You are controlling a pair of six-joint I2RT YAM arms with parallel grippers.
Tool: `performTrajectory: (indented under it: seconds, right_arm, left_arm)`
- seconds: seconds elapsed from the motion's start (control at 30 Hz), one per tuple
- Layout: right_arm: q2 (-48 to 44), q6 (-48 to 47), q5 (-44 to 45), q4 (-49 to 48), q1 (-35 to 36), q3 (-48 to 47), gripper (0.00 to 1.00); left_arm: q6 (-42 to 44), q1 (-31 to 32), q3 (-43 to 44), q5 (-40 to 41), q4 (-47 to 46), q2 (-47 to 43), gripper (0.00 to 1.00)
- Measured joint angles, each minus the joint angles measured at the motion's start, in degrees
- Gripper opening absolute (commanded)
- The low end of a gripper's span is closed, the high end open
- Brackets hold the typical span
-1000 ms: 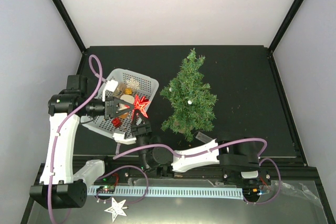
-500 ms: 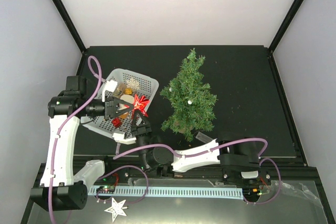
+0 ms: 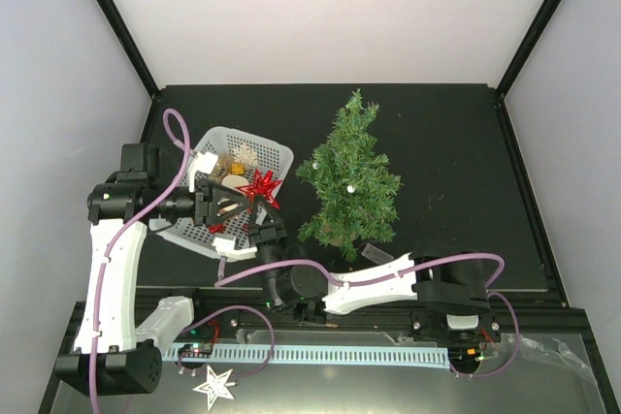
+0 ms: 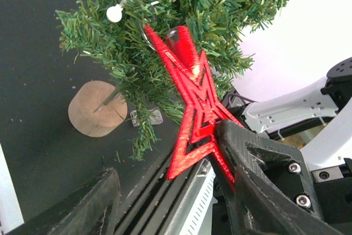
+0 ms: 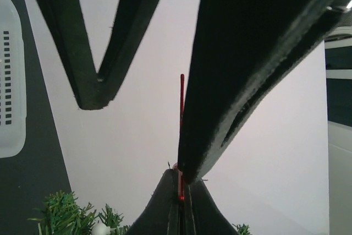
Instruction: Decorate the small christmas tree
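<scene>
The small christmas tree stands upright on its tan base right of the white basket. A red star ornament hangs over the basket's right edge. My right gripper reaches up from below and is shut on the star's lower point; in the right wrist view the star's thin edge rises out of the right gripper. My left gripper is open around the red star, which lies against one finger; the other finger stands well apart.
The basket holds several more ornaments, gold and red. A white bead hangs on the tree. A white star lies by the arm bases at the near edge. The basket's wall shows left in the right wrist view.
My left gripper has opened off the red star and drawn back a little to the left. My right gripper has closed on the star's lower point, and the star has shifted slightly.
</scene>
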State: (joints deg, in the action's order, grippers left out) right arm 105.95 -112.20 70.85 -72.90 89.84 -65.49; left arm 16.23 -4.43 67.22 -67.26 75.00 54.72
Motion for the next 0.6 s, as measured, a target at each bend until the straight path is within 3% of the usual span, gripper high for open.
performTrajectory:
  seconds: [0.17,0.6]
  right_arm:
    - [-0.6,-0.2,0.0,0.0,0.0,0.5,0.01]
    - [-6.6,0.4,1.0,0.2,0.1,0.5,0.01]
  left_arm:
    - [0.3,0.0,0.2,1.6,0.1,0.2,0.78]
    - [2.3,-0.1,12.5,4.7,-1.2,-3.1,0.99]
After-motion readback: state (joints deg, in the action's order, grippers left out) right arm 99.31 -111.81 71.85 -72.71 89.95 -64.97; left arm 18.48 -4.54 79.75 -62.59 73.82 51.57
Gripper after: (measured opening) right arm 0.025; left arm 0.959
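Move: The right hand already has the red star between its shut fingertips, the star's middle about 4 cm ahead. The tree it goes to stands some 16 cm to its right and 5 cm farther out, its top roughly 20 cm higher than the hand. The basket lies about 16 cm ahead, 11 cm to the left and 22 cm below. From the left hand, half open beside the star, the star is about 4 cm right and 3 cm ahead. Up and to the right, after a slow start, the right hand carries the red star about 5 cm towards the tree, keeping its pinch and barely tilting. The left hand, whose fingers are already off the star, opens them almost fully, then rises some 6 cm away from it, rolling about 20 degrees about its fingers. ##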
